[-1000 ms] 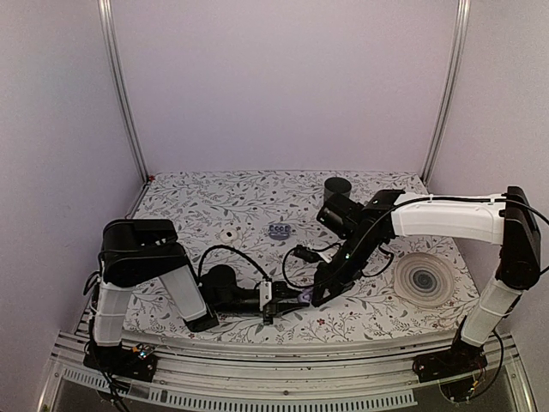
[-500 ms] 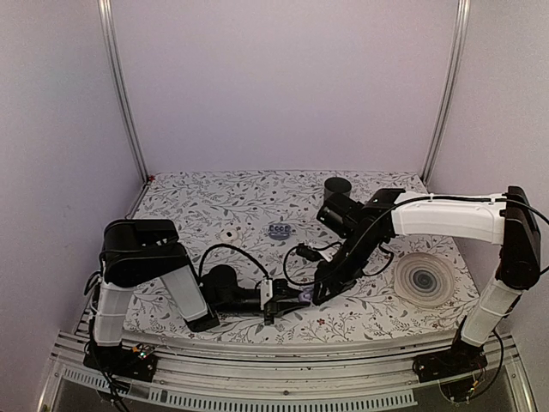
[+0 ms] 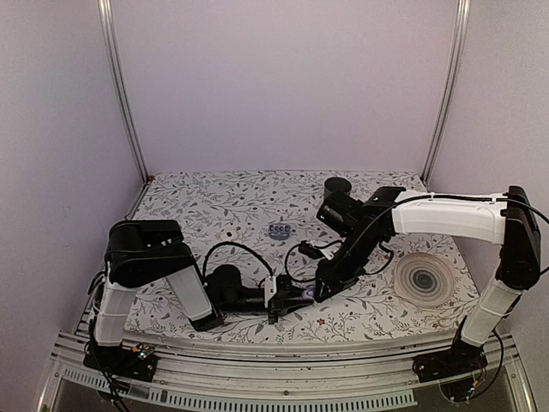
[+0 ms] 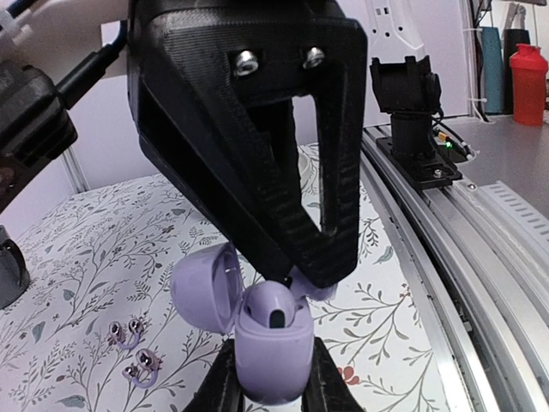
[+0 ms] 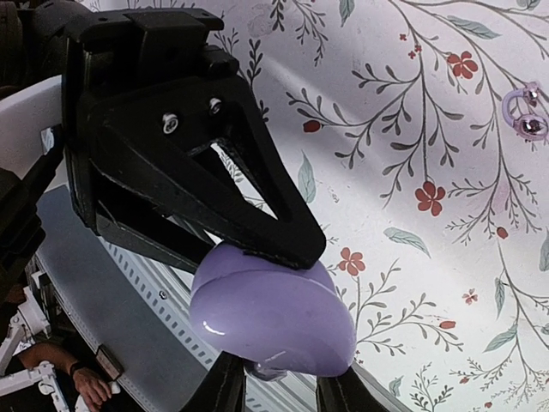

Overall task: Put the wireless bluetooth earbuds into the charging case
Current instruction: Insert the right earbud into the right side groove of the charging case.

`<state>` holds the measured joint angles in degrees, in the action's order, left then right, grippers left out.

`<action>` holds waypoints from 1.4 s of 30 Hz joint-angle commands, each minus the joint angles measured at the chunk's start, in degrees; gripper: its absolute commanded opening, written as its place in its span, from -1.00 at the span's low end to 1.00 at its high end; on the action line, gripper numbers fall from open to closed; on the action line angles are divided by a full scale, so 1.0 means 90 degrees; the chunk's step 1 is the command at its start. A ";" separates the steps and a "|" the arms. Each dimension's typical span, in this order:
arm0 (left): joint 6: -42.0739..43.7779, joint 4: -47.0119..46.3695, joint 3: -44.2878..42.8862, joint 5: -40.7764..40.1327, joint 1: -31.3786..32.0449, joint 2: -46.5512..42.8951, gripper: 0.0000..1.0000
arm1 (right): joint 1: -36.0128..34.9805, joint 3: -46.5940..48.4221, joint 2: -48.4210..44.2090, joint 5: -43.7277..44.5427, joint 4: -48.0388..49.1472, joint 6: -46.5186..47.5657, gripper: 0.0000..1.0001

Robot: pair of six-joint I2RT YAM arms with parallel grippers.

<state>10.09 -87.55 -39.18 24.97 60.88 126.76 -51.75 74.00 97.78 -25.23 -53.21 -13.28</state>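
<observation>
My left gripper [image 4: 273,379] is shut on the base of the lilac charging case [image 4: 273,352], which stands upright with its lid [image 4: 199,287] swung open to the left. One earbud [image 4: 270,311] sits in a socket. My right gripper [image 4: 302,276] comes down from above, its tips at the case's right socket over a second earbud [image 4: 313,285]. In the right wrist view that earbud [image 5: 268,372] lies between my right gripper's [image 5: 279,390] slightly parted fingers, under the case [image 5: 274,318]. From above, both grippers meet at the case [image 3: 300,296] near the front middle.
A dark mug [image 3: 337,185] stands at the back. A flat spiral-marked disc [image 3: 423,279] lies to the right. A white round piece [image 3: 229,234] and a small dark piece [image 3: 279,230] lie mid-table. Small lilac rings [image 4: 135,348] lie left of the case. The metal rail [image 3: 283,348] runs along the near edge.
My left arm has shifted a little to the right with the case. My right gripper's fingers have parted slightly at the case.
</observation>
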 commanded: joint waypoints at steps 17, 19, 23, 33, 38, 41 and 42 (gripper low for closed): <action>-0.0508 -0.1884 -0.0513 0.0626 -0.0158 0.0226 -1.00 | 0.0206 0.0394 -0.0132 0.0537 0.0380 -0.0049 -0.26; -0.0544 -0.1884 -0.0546 0.0666 -0.0192 0.0256 -1.00 | 0.0231 0.0427 -0.0124 0.0539 0.0368 -0.0041 -0.24; -0.0610 -0.1884 -0.0595 0.0711 -0.0255 0.0292 -1.00 | 0.0247 0.0450 -0.0122 0.0572 0.0350 -0.0038 -0.21; -0.0661 -0.1884 -0.0637 0.0789 -0.0312 0.0335 -1.00 | 0.0273 0.0432 -0.0203 0.0640 0.0326 -0.0072 -0.10; -0.0670 -0.1884 -0.0644 0.0800 -0.0314 0.0327 -1.00 | 0.0289 0.0416 -0.0296 0.0737 0.0328 -0.0142 0.01; -0.0682 -0.1883 -0.0646 0.0790 -0.0311 0.0329 -1.00 | 0.0290 0.0402 -0.0338 0.0752 0.0340 -0.0172 0.08; -0.0695 -0.1884 -0.0647 0.0781 -0.0310 0.0330 -1.00 | 0.0291 0.0389 -0.0359 0.0769 0.0341 -0.0188 0.09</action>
<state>4.21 -87.64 -44.27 28.95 57.78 129.19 -50.06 76.55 96.66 -21.06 -53.43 -14.46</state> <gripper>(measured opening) 0.197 0.537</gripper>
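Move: The open charging case is already in the left gripper, its middle about 1 cm right of that hand point. From the right hand point, the case lies roughly 2 cm left and 1 cm lower, its fingertips straddling the right groove. The two purple ear hooks lie on the table about 9 and 13 cm ahead of the right hand, both some 4 cm right and 9 cm lower; the purple tray is about 23 cm ahead, 8 cm left and 9 cm lower. Keep the charging case pinched in the left gripper and carry it about 2.5 cm forward, drifting slightly right and up. Travel forward with it, right fingertips staying around the earbud at the right groove, and rise some 1.5 cm while spreading the right fingers from about a third to half open, mostly near the end. ##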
